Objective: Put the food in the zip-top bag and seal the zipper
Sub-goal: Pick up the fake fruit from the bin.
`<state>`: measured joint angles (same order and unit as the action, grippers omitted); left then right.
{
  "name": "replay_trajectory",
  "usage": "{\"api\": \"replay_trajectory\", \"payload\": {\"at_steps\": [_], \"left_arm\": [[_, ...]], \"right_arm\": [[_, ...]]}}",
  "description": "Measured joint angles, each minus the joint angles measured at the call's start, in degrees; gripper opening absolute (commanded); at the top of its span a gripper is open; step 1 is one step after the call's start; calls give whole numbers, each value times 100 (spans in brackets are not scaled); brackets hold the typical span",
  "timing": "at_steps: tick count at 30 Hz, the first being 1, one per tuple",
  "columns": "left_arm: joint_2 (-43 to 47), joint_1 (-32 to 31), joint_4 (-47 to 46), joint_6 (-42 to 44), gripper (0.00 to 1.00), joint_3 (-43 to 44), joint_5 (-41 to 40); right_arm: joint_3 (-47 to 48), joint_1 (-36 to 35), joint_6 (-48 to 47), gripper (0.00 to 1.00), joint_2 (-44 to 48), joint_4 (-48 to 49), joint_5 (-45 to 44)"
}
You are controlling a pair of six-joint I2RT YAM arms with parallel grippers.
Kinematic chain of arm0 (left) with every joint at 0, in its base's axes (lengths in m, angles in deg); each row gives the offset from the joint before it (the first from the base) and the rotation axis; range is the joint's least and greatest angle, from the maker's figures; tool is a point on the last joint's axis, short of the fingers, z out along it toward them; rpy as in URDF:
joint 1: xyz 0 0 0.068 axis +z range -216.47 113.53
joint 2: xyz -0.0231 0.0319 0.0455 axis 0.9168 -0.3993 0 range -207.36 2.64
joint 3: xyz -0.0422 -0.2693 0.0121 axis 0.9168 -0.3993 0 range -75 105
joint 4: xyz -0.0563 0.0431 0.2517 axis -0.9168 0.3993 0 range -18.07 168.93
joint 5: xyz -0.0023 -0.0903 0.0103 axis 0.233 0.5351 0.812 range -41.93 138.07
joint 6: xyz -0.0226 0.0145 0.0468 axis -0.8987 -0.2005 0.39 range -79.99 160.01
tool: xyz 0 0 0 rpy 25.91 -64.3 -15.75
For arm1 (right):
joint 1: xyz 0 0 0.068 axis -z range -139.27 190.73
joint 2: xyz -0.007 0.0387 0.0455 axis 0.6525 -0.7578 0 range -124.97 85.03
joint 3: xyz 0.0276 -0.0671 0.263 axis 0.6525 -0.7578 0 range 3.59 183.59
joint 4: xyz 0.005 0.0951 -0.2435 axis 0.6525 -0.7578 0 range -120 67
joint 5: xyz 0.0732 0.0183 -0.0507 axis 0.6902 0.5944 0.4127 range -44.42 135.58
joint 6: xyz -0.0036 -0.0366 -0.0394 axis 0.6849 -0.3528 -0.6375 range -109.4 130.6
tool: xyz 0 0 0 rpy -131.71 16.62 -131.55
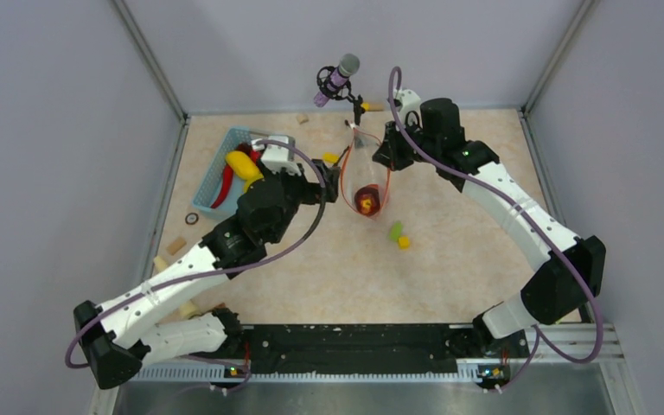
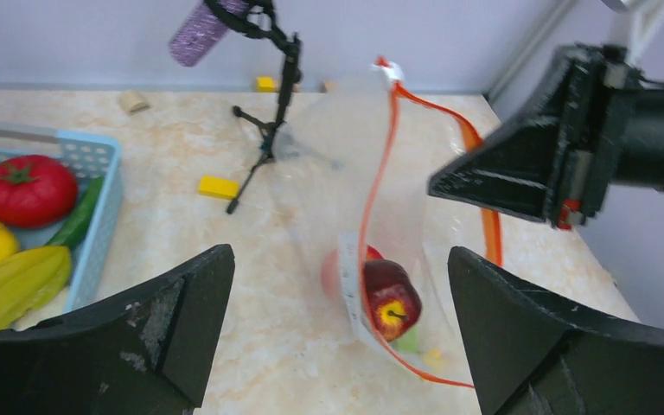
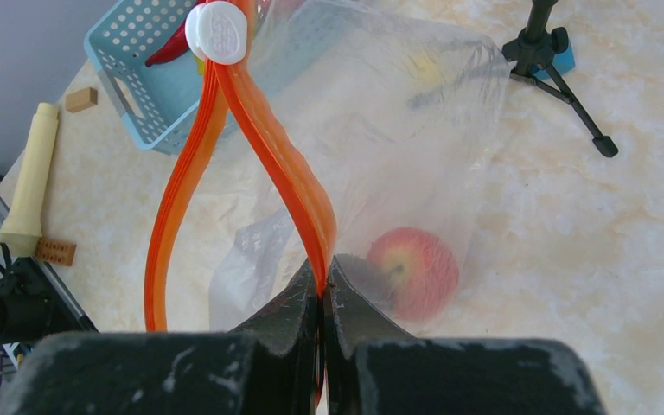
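The clear zip-top bag (image 1: 363,169) hangs upright over the table with its mouth open. My right gripper (image 1: 388,156) is shut on one side of the orange-red zipper (image 3: 298,186), right at my fingertips (image 3: 322,278). The white slider (image 3: 218,31) sits at the strip's far end. A dark red toy apple (image 2: 391,298) lies in the bag's bottom and also shows in the right wrist view (image 3: 415,270). My left gripper (image 2: 339,259) is open and empty, just left of the bag (image 2: 346,147). A red tomato (image 2: 26,188), yellow fruit (image 2: 13,281) and a green piece (image 2: 78,216) lie in the basket.
The light-blue basket (image 1: 216,169) stands at the left. A microphone on a small tripod (image 2: 268,130) stands behind the bag. Small green (image 1: 395,230) and yellow (image 1: 404,243) blocks lie right of the bag. A cream cylinder (image 3: 28,181) lies near the table's left edge.
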<state>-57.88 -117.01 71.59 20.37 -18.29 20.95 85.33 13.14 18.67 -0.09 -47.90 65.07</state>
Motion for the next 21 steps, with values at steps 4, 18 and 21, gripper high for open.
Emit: {"api": "replay_trajectory", "payload": {"at_steps": [4,18,21], "left_arm": [[354,476,293,-332,99,-164,-243],[-754,3860,1010,-2000,96,-415,407],[-1060,4229,1071,-2398,96,-415,605]], "right_arm": [[0,0,-11,0,0,-2,-42],[0,0,-59,0,0,-4,-127],[0,0,-61,0,-2,-4,-149]]}}
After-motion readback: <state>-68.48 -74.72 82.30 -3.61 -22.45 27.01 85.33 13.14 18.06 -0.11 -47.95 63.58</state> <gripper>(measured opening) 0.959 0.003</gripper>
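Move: The yellow starfruit in the blue bin lies about 22 cm to the left gripper's left, 15 cm ahead and some 28 cm below. Counted from the starfruit, the tomato sits about 8 cm farther out, the long yellow fruit 6 cm out and 5 cm left, and the red chili level with it, 10 cm left. From the right gripper the starfruit is roughly 31 cm left, 8 cm ahead and 22 cm lower. Swing the empty left gripper away from the bag and back to the bin, about 23 cm left and 10 cm forward, staying nearly level at first and then sinking some 14 cm towards the starfruit. Turn it counter-clockwise about 40 degrees, tip the fingers down some 25, and keep them wide open. The right gripper stays put, still pinching the bag's edge. ##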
